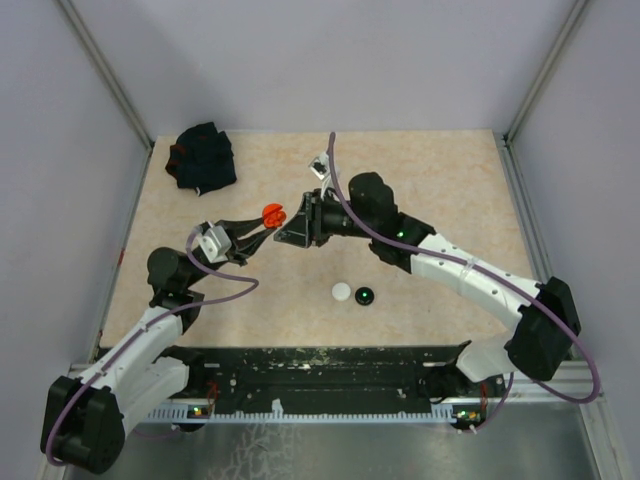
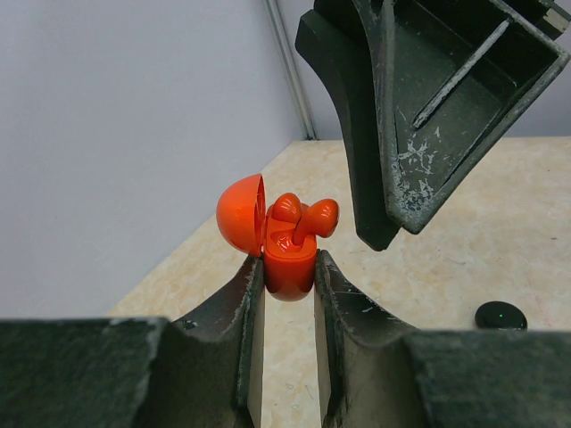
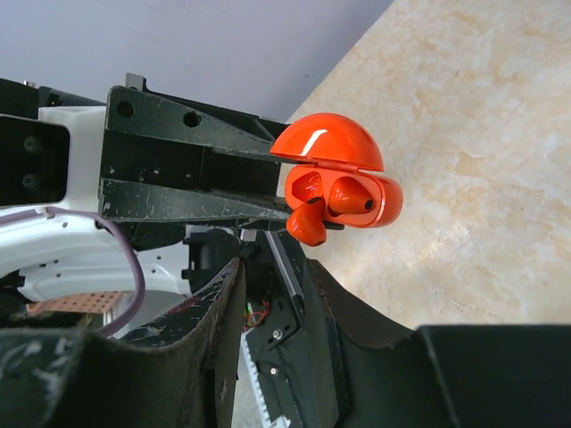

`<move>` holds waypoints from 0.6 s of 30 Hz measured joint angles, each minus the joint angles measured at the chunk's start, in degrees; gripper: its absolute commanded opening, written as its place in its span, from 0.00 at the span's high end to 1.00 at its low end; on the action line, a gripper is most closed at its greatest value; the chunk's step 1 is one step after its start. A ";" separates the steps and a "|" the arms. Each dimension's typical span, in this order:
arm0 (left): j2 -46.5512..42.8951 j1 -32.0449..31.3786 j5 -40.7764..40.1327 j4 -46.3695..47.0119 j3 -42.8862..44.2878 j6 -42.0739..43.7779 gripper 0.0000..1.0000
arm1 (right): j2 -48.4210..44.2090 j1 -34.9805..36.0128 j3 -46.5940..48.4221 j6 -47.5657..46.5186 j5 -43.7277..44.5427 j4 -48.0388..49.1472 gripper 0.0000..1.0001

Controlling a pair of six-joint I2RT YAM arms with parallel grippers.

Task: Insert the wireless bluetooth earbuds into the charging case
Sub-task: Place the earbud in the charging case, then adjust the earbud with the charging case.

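Observation:
The red charging case (image 2: 290, 267) hangs above the table with its lid (image 2: 241, 214) swung open, and my left gripper (image 2: 287, 264) is shut on its lower half. One red earbud (image 2: 285, 207) sits down in its well. A second earbud (image 2: 317, 218) leans tilted, its stem in the case and its head sticking out. In the right wrist view the case (image 3: 379, 201) shows that tilted earbud (image 3: 308, 223) poking past the rim. My right gripper (image 3: 275, 267) stands open just beside it, holding nothing. From above, the case (image 1: 273, 213) lies between the left gripper (image 1: 262, 226) and the right gripper (image 1: 292, 228).
A black fabric bundle (image 1: 203, 157) lies at the back left. A white disc (image 1: 342, 291) and a black disc (image 1: 365, 295) rest on the table near the front middle. A small white-and-black piece (image 1: 320, 166) sits on the right arm's wrist. Metal posts stand at the back corners.

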 measured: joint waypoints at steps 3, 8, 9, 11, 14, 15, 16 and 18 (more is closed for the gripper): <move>0.00 0.00 -0.04 0.00 0.00 0.00 1.00 | 0.00 0.09 0.85 -1.60 -0.15 -1.33 0.60; -0.07 0.00 -0.15 -0.07 0.00 0.02 1.00 | -0.39 0.09 3.98 -6.84 1.20 -5.79 0.46; -0.07 0.00 -0.15 -0.09 0.00 0.02 1.00 | -0.66 0.09 4.31 -7.93 1.55 -6.47 0.45; -0.04 0.00 -0.09 -0.07 0.02 -0.02 1.00 | -1.33 0.11 4.74 -9.90 2.21 -7.63 0.45; 0.02 0.00 0.15 -0.09 0.02 -0.33 1.00 | -1.57 0.11 4.83 -11.56 2.54 -7.65 0.45; 0.04 0.00 0.24 -0.09 0.04 -0.48 1.00 | -1.51 0.11 4.81 -11.80 2.60 -7.67 0.45; 0.07 0.00 0.35 -0.09 0.04 -0.66 1.00 | -1.49 0.11 4.81 -12.13 2.60 -7.67 0.45; 0.07 0.00 0.50 -0.11 0.13 -0.92 1.00 | -1.42 0.11 4.83 -12.52 2.49 -7.45 0.45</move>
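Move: The orange earbud just left perched at the rim of the charging case lies about 3 cm ahead of the right hand, 2 cm to its left and roughly 1 cm lower. The case's middle is some 4 cm ahead, 3 cm left and 2 cm lower, with its lid open. For the left hand, which holds the case in its fingertips, that earbud sits level in the forward direction, about 2 cm right and 2 cm up. The perched earbud, already free of the right fingers, is left alone while the right hand eases off it, rising about 1.5 cm and drawing roughly 1 cm to the right. The right fingers spread plainly wider and dip slightly at the tips; the wrist rolls about 10 degrees, its forward side rising. The left hand stays put and keeps its pinch on the open case. ##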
